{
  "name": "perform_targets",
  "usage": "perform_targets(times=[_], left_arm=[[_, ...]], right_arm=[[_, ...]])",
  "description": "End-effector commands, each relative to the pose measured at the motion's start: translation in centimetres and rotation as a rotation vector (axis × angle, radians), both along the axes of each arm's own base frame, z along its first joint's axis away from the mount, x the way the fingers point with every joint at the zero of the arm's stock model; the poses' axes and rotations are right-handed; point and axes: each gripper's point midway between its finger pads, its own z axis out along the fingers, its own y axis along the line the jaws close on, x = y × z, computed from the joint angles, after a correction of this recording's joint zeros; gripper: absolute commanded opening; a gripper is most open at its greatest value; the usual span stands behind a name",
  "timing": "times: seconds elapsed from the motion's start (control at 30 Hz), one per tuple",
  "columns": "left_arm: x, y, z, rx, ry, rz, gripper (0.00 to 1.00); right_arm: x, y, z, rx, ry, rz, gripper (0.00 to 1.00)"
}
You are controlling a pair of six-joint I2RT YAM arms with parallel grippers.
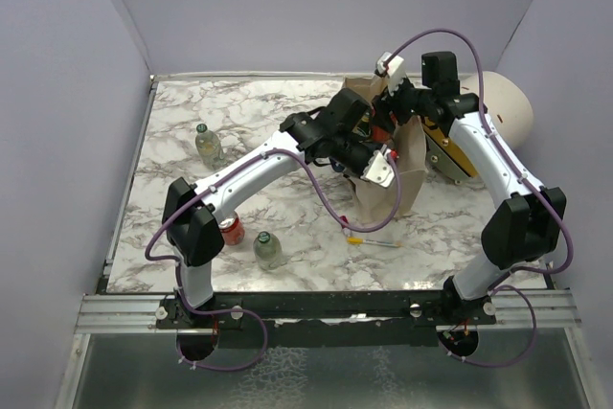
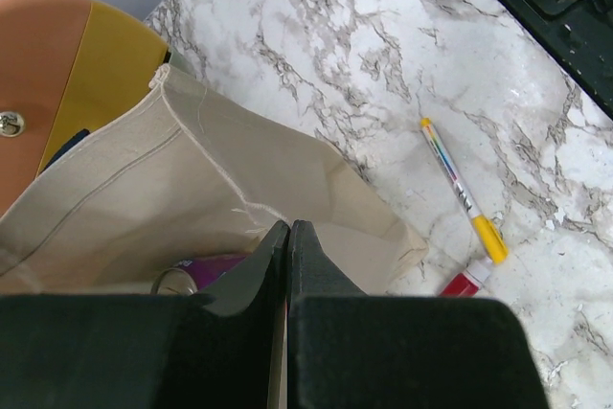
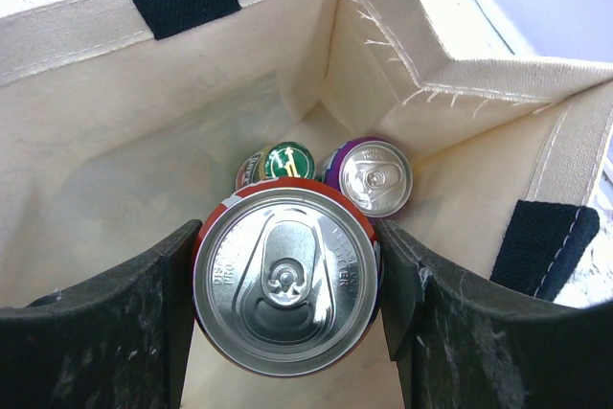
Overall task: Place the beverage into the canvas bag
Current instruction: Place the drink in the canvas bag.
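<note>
The canvas bag (image 1: 410, 179) stands upright at the back right of the marble table, its mouth open. My right gripper (image 3: 285, 265) hangs inside that mouth (image 3: 115, 131), shut on a red beverage can (image 3: 285, 284) held upright by its sides. Below it on the bag's floor sit a purple can (image 3: 375, 176) and a green-capped bottle (image 3: 287, 162). My left gripper (image 2: 288, 227) is shut at the bag's near rim, with a sliver of beige cloth between its jaws. The purple can (image 2: 206, 270) shows just past it.
A red can (image 1: 231, 230) and two glass bottles (image 1: 208, 144) (image 1: 267, 250) stand on the left of the table. A yellow marker (image 2: 465, 200) lies in front of the bag. A cream-and-orange container (image 1: 503, 107) lies to the right of the bag, against the right wall.
</note>
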Motion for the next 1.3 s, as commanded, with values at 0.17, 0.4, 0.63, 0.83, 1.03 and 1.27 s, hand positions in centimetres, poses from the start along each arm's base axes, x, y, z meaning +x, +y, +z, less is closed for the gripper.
perform_targets(times=[0.17, 0.4, 0.63, 0.83, 1.03, 1.27], left_arm=[[-0.7, 0.2, -1.9, 0.044, -0.02, -0.077, 0.0], [-1.0, 0.4, -2.1, 0.037, -0.033, -0.101, 0.0], [-1.4, 0.6, -2.1, 0.031, -0.026, -0.11, 0.0], [-1.7, 0.4, -1.5, 0.005, 0.001, -0.097, 0.0], [-2.1, 0.7, -1.3, -0.006, 0.01, -0.095, 0.0], [-2.2, 0.7, -1.0, -0.022, 0.024, -0.074, 0.0]], right_arm=[[0.5, 1.7, 6.4, 0.087, -0.217, 0.104, 0.11], [-1.4, 2.3, 6.3, 0.074, -0.191, 0.198, 0.11], [-4.2, 2.4, 5.7, 0.068, -0.174, 0.276, 0.1], [-6.4, 3.9, 5.1, 0.114, -0.198, 0.426, 0.1], [-7.4, 4.6, 3.4, 0.117, -0.2, 0.532, 0.1], [-7.8, 4.8, 1.0, 0.108, -0.177, 0.58, 0.1]])
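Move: The right hand holds the red can in the bag's mouth; the canvas bag's middle lies about 5 cm back, level sideways and some 12 cm below. Inside, the green bottle's top is about 4 cm to this hand's left, level ahead, 8 cm down; the far purple can sits some 2 cm ahead, 2 cm left and 13 cm down. From the left hand, at the near rim, the bag's middle is about 7 cm ahead, level sideways, 10 cm below. Keep the red can gripped and bring the right gripper back about 7 cm and some 4 cm left, away from the bag's far end, rising a couple of centimetres on the way and sinking again at the end. Swing the wrist roughly 25 degrees counter-clockwise as you go. Leave the left fingers shut at the near rim, easing that hand back little more than a centimetre. ##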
